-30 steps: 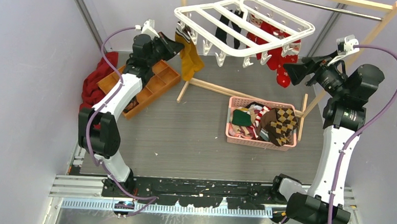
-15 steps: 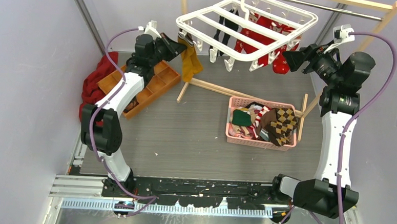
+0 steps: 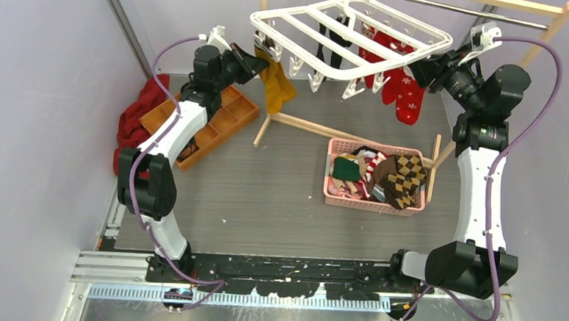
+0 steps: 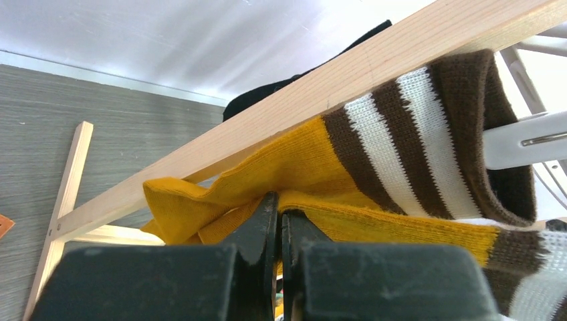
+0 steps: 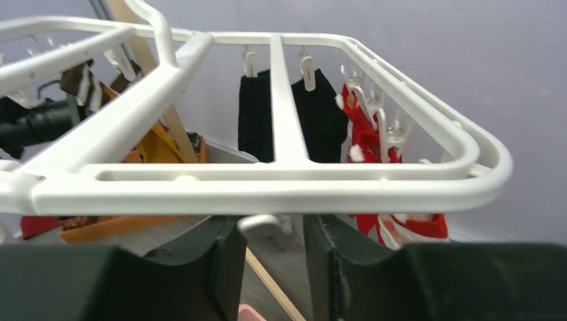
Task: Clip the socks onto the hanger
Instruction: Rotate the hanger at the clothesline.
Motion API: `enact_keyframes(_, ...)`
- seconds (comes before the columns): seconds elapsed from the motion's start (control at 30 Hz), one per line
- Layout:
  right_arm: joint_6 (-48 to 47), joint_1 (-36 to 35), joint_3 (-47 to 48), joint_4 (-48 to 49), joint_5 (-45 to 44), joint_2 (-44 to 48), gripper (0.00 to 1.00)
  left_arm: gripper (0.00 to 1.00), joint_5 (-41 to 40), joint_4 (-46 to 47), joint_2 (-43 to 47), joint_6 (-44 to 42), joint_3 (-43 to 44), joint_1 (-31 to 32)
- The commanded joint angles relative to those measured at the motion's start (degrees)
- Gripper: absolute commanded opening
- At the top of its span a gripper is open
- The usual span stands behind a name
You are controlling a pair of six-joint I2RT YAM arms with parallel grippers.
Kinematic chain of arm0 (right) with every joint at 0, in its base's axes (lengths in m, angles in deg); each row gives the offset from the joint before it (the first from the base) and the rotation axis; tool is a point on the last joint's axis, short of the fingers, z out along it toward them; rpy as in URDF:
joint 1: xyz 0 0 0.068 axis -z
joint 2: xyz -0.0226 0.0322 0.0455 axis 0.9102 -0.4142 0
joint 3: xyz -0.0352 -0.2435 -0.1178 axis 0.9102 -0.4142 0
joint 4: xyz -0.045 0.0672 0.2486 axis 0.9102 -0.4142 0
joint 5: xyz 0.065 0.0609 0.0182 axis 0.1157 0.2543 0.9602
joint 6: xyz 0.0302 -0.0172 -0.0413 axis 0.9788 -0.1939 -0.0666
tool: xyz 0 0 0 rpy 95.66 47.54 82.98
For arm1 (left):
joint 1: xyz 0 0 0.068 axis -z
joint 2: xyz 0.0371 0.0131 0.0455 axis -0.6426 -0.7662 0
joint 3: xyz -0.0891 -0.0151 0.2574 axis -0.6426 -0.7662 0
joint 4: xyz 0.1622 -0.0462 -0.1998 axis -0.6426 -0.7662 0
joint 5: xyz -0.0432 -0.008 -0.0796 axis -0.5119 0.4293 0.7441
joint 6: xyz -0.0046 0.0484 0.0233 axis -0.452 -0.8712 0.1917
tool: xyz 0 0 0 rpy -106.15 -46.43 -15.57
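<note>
The white hanger (image 3: 378, 62) hangs tilted from the rack at the back, with black socks (image 3: 337, 42) and red socks (image 3: 406, 93) clipped on it. My left gripper (image 3: 256, 58) is shut on a mustard-yellow sock (image 3: 276, 86) at the hanger's left corner. In the left wrist view the gripper (image 4: 281, 207) pinches the yellow fabric (image 4: 301, 154) below its brown-and-white cuff (image 4: 428, 134), beside a white clip (image 4: 528, 137). My right gripper (image 3: 417, 67) is at the hanger's right edge. In its own view the gripper (image 5: 275, 234) stands partly apart under the frame (image 5: 267, 190), a clip (image 5: 261, 223) between the fingers.
A pink basket (image 3: 371, 202) with an argyle sock (image 3: 402, 178) and other socks sits right of centre. A wooden tray (image 3: 217, 127) and red cloth (image 3: 133, 119) lie at the left. The wooden rack (image 3: 545, 34) and its floor bar (image 3: 320, 129) cross the back.
My right arm has moved toward the back, to the hanger's right edge, and its jaws have narrowed round a clip. The hanger has swung and tilted. The left gripper keeps its hold.
</note>
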Motion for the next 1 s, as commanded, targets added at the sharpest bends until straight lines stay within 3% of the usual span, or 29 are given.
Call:
enact_keyframes(0.0, 0.82, -0.79, 2.14, 6.18, 1.67, 1.41, 0.32, 0.02, 1.4, 2.26, 0.33, 0.51, 2.01, -0.38)
enact_keyframes(0.13, 0.36, -0.8, 0.63, 5.23, 0.12, 4.63, 0.13, 0.09, 1.69, 2.35, 1.3, 0.6, 1.43, -0.36)
enact_keyframes(0.4, -1.79, -0.67, -0.01, -2.79, -11.08, 11.87, 0.04, 0.47, 0.97, 2.14, 9.86, -1.65, -5.98, -0.4)
enact_keyframes(0.53, -2.64, -0.72, 0.59, -3.93, -17.01, 14.02, 0.03, 0.6, -0.06, -0.76, 15.6, -4.34, -9.96, -0.46)
enact_keyframes(0.8, -5.14, -1.17, 1.96, -3.77, -16.79, 16.11, 0.02, 0.63, -1.34, -4.89, 24.68, -6.84, -14.38, -0.58)
enact_keyframes(0.97, -8.35, -5.85, 2.36, -6.33, -16.77, 17.01, 0.02, 0.63, -1.98, -6.48, 28.99, -7.65, -16.64, -0.58)
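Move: The clip under the hanger's near rail sits between the right hand's still-closing fingertips, about 1 cm ahead and level with them; the red socks hang some 9 cm ahead, 3 cm left and 8 cm lower, the black socks roughly 15 cm ahead, 17 cm left and 7 cm lower. The left hand still pinches the mustard sock, whose middle lies about 2 cm ahead, 4 cm to its right and 6 cm below. Right pinches the clip, draws it 7 cm back and up, turning clockwise; left releases the sock, backing off. ##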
